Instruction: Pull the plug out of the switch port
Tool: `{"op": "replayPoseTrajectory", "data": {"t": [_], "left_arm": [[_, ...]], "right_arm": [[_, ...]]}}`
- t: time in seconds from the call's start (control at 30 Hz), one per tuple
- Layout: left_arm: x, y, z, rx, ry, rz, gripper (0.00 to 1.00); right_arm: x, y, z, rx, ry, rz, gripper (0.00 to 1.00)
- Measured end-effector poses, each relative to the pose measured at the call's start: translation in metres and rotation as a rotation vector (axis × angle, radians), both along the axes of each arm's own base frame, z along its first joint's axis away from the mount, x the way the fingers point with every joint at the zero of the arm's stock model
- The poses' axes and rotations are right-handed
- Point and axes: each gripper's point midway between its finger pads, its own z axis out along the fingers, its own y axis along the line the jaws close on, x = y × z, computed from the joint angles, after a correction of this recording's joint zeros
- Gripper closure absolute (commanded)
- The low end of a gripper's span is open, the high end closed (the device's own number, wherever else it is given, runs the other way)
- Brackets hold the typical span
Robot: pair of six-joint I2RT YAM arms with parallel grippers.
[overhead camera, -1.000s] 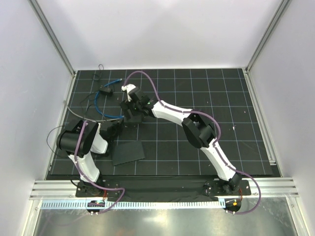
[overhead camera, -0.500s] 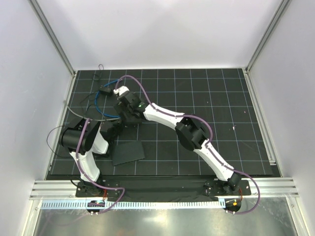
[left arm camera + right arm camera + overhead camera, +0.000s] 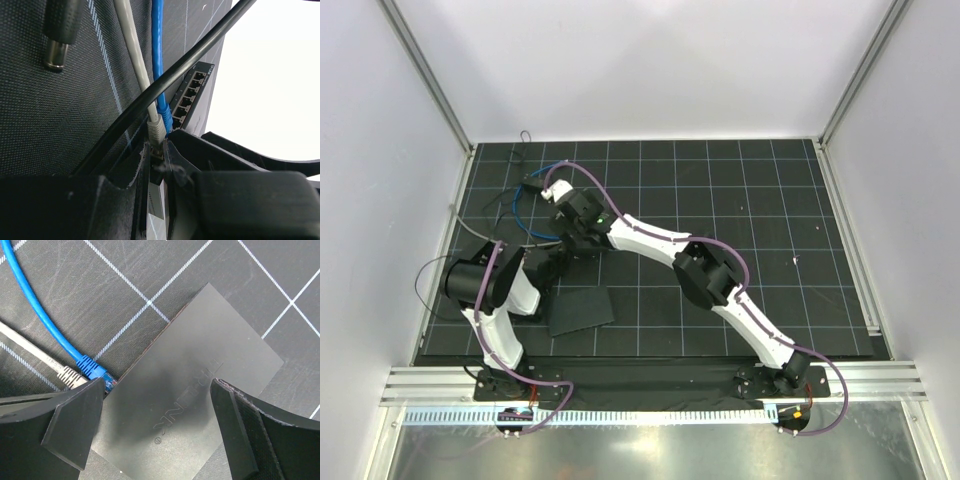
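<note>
The plug [image 3: 93, 371], on its bright-blue cable [image 3: 519, 216], sits in the switch port on the narrow edge of the matte-black switch box [image 3: 200, 355]. The left wrist view shows the same blue plug [image 3: 165, 118] beside a grey connector [image 3: 155, 129], below the row of free ports [image 3: 192, 92]. My left gripper [image 3: 159, 149] is at that edge, jaws nearly together on the grey cable's connector, with the blue plug just off its right finger. My right gripper [image 3: 157, 390] hovers open above the box top, one finger on each side.
A grey cable [image 3: 132, 55] and a thick black cable [image 3: 200, 47] cross above the port edge. A barrel connector [image 3: 57, 37] lies on the mat. A flat black slab [image 3: 580, 310] sits near my left arm. A small black adapter [image 3: 534, 185] lies at the far left.
My right arm has reached further left and slightly nearer, bringing its gripper over the switch box, jaws slightly wider. My left arm has stayed in place.
</note>
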Motion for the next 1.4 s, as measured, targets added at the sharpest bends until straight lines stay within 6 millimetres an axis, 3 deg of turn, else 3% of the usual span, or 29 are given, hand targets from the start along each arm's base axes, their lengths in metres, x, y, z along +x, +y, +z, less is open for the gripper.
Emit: {"op": "replayPoseTrajectory", "data": {"t": [0.4, 0.83, 0.97, 1.2, 1.4], "left_arm": [[-0.008, 0.016, -0.002, 0.014, 0.006, 0.037, 1.0], [-0.009, 0.007, 0.002, 0.066, 0.04, -0.051, 1.0], [-0.007, 0.005, 0.018, 0.111, 0.039, -0.086, 1.0], [-0.001, 0.009, 0.077, 0.242, -0.007, -0.116, 1.0], [0.005, 0.023, 0.096, 0.367, 0.068, -0.152, 1.0]], "right_arm": [[-0.004, -0.003, -0.007, 0.011, 0.032, 0.045, 0.04], [-0.001, -0.005, -0.002, 0.102, 0.058, 0.074, 0.03], [0.002, -0.016, 0.002, 0.193, 0.096, 0.06, 0.03], [0.011, -0.044, 0.009, 0.33, 0.141, 0.02, 0.03], [-0.008, -0.065, -0.005, 0.365, 0.172, 0.0, 0.03]]}}
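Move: The left hand already has its fingers shut on the grey plug in the switch port. The switch's middle lies about 5 cm to its right and 3 cm ahead, nearly level, and the blue plug sits some 2 cm ahead, neither left nor right. A dark flat box lies about 13 cm back and 5 cm to the right. From the open right hand, over the switch, the grey plug is about 5 cm left, 2 cm back and 2 cm lower. Leftward first, the left hand draws the grey plug about 1.5 cm away from the port side, eases back to the right, then lifts quickly some 10 cm, its left side rolling up about 20 degrees, grip kept. The right hand, open throughout, stays by the switch as if bracing it, then slides off about 6.5 cm to the right, its left side rising too. ##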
